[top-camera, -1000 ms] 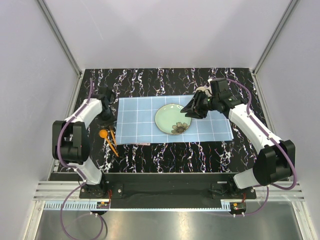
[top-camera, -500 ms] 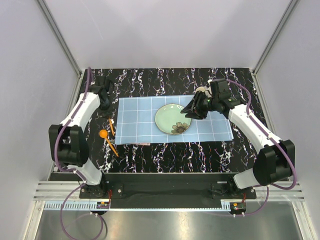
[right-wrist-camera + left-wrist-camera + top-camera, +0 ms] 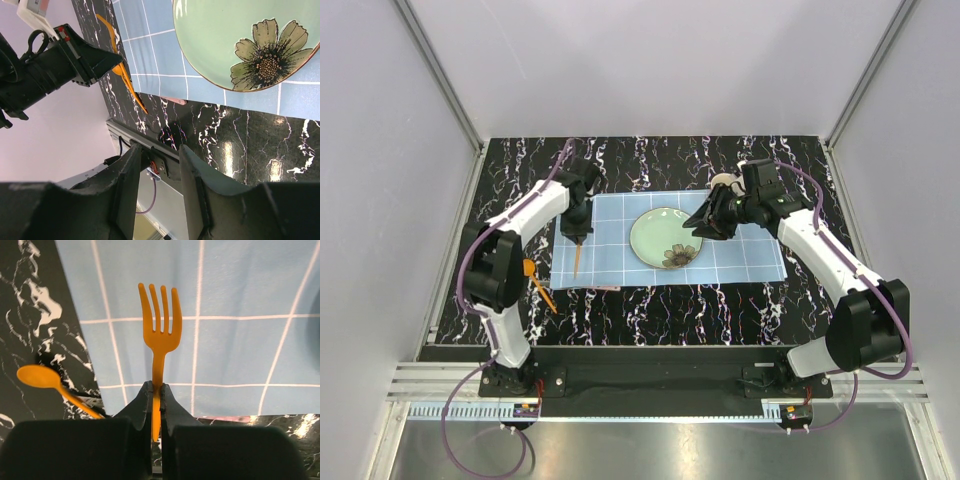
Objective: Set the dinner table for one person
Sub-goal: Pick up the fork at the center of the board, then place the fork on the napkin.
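Note:
The dinner table (image 3: pixel 660 160) is glossy black with white veins. On it lies a light blue gridded placemat (image 3: pixel 750 255) carrying a pale green flowered plate (image 3: pixel 665 237). My left gripper (image 3: pixel 576 236) hangs over the placemat's left end, shut on the handle of an orange fork (image 3: pixel 160 330) whose tines point away from the jaws. The left wrist view shows the fork above the placemat (image 3: pixel 240 290). My right gripper (image 3: pixel 704 222) hovers at the plate's right rim, open with nothing between its fingers (image 3: pixel 190 165). The plate (image 3: pixel 235 40) fills the upper right of its wrist view.
An orange spoon (image 3: pixel 527 267) lies on the black tabletop left of the placemat, also seen from the left wrist, spoon (image 3: pixel 37 376). A thin pink strip (image 3: pixel 607 288) lies along the placemat's near edge. Grey walls and metal rails (image 3: pixel 450 250) border the table.
My left arm has swung from the table's far left to over the placemat's left end, carrying the fork. The right gripper has stayed by the plate.

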Available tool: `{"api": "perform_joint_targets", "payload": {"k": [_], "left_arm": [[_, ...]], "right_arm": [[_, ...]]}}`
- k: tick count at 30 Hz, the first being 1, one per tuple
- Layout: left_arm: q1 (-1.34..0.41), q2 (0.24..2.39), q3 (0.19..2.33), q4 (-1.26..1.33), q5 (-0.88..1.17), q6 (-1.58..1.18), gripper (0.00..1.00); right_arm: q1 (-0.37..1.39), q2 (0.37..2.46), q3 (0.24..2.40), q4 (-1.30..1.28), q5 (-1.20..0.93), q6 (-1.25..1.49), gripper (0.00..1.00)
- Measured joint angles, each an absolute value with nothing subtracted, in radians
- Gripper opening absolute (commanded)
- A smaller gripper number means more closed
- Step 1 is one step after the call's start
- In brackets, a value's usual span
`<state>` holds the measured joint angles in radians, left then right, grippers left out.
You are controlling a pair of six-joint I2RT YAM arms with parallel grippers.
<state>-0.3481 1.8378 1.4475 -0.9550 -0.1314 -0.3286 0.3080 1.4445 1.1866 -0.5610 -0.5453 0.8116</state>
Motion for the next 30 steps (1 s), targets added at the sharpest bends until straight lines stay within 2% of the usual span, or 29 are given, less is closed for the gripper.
{"api": "perform_joint_targets", "payload": {"k": [14, 30], "left_arm": [[-0.367, 2.091, 1.63, -0.972, -0.066, -0.393, 0.0], [-0.412, 2.165, 1.709, -0.988, -0.017, -0.455, 0.0]], "right_arm": [[0.268, 1.422, 1.158, -0.569, -0.564, 0.811, 0.44], [0.231, 1.413, 1.135, -0.575, -0.579, 0.808, 0.44]]}}
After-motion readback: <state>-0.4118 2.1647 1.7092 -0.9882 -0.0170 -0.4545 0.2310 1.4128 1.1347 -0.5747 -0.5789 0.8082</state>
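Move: The fork is already in the left gripper. Its bare strip of mat beside the plate lies about 7 cm to the right, 3 cm ahead and 8 cm below. The plate's middle is some 21 cm right and 3 cm ahead; the spoon lies about 10 cm left and 11 cm back, the pink handle 5 cm right and 10 cm back. From the right hand that strip is roughly 21 cm left, 6 cm ahead and 20 cm down. Keep the left gripper shut on the fork's handle, tines pointing forward, and carry it right about 6.5 cm towards the plate's left rim while sinking some 5 cm to the mat and easing about 3 cm forward; most of the sinking comes early, and the wrist tilts slightly. Draw the open right gripper about 2.5 cm to the right. ##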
